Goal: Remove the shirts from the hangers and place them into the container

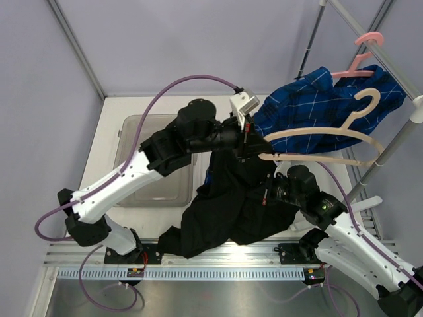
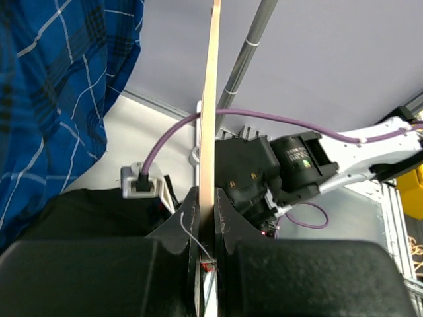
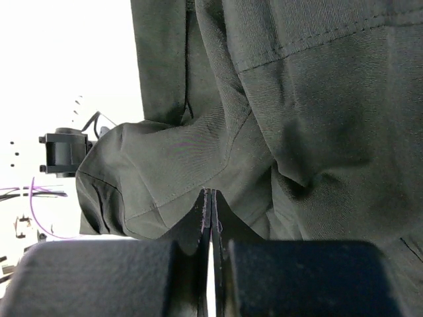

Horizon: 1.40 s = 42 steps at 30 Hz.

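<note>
The black shirt [image 1: 221, 211] lies on the table, off the beige hanger [image 1: 317, 135], down to the table's front edge. My left gripper [image 1: 248, 142] is shut on the hanger's left arm, and the beige bar [image 2: 210, 99] runs up between the jaws [image 2: 206, 195]. My right gripper [image 1: 267, 191] is below the hanger. Its jaws [image 3: 210, 193] are shut on nothing, over the black shirt [image 3: 297, 99]. The blue checked shirt [image 1: 327, 99] hangs on the pink hanger [image 1: 365, 56] at the back right. The container [image 1: 149, 181] sits at the left, partly under my left arm.
The grey rack pole [image 1: 390, 63] slants across the back right corner, with an upright [image 2: 248, 59] close behind the beige hanger. The beige hanger's hook [image 1: 367, 99] is near the pole. The right arm's wrist [image 2: 291, 165] lies just below my left gripper.
</note>
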Each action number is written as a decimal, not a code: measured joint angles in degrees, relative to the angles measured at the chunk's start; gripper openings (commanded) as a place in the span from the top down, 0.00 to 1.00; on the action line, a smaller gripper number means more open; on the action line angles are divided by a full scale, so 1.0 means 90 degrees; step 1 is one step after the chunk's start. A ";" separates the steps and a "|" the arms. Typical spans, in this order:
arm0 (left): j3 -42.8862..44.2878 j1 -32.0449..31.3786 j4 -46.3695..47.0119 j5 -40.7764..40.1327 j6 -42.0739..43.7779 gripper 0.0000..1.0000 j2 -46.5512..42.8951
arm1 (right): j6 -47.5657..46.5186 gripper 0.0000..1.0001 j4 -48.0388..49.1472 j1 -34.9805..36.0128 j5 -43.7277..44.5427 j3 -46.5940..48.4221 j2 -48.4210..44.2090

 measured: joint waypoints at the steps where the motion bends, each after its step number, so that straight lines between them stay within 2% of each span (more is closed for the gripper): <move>1: 0.0204 -0.0027 -0.0053 0.0000 0.0049 1.00 0.0204 | 0.0000 1.00 0.0000 0.0015 0.0017 0.0000 -0.0012; 10: 0.1763 -0.0022 -0.0437 0.0012 0.0306 1.00 0.1880 | 0.0002 1.00 -0.0032 0.0046 0.0126 0.0000 -0.0124; 15: 0.3247 -0.0024 -0.0865 0.0102 0.0406 1.00 0.2905 | 0.0005 1.00 0.0017 0.0114 0.0146 -0.0007 -0.0124; 19: 0.3946 -0.0024 -0.0855 0.0202 0.0408 1.00 0.3378 | 0.0017 1.00 0.0126 0.0199 0.0180 -0.0063 -0.0124; 26: 0.4442 -0.0022 -0.0279 0.0481 0.0308 1.00 0.3844 | 0.0019 1.00 0.0233 0.0440 0.0243 -0.0126 -0.0124; 42: 0.4391 0.0204 0.0811 0.0537 0.0046 1.00 0.4048 | 0.0017 1.00 0.0328 0.0804 0.0522 -0.0126 0.0109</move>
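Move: The left hand already pinches the empty beige hanger by one end. Its goal, the near stretch of the clothes rail, lies about 38 cm to the right, 17 cm ahead and 10 cm above; the pink hanger on that rail is roughly 29 cm right and 21 cm ahead, with the blue shirt's middle some 26 cm right, 18 cm ahead and 12 cm below the hand. From the right hand, the rail stretch is about 32 cm right, 17 cm ahead and 36 cm up. Still gripping the empty hanger by its end, the left hand carries it hook-first to the right, some 14 cm, and about 8 cm forward along the near side of the blue shirt towards the rail, dipping 2 to 3 cm at first and then climbing to about 2 cm above its starting height. The sideways travel dies out near the end while the hand goes on forward and up, and the wrist, after a slight downward tip, turns up to raise the hanger's far end by some 10 degrees, with the fingers staying shut. ##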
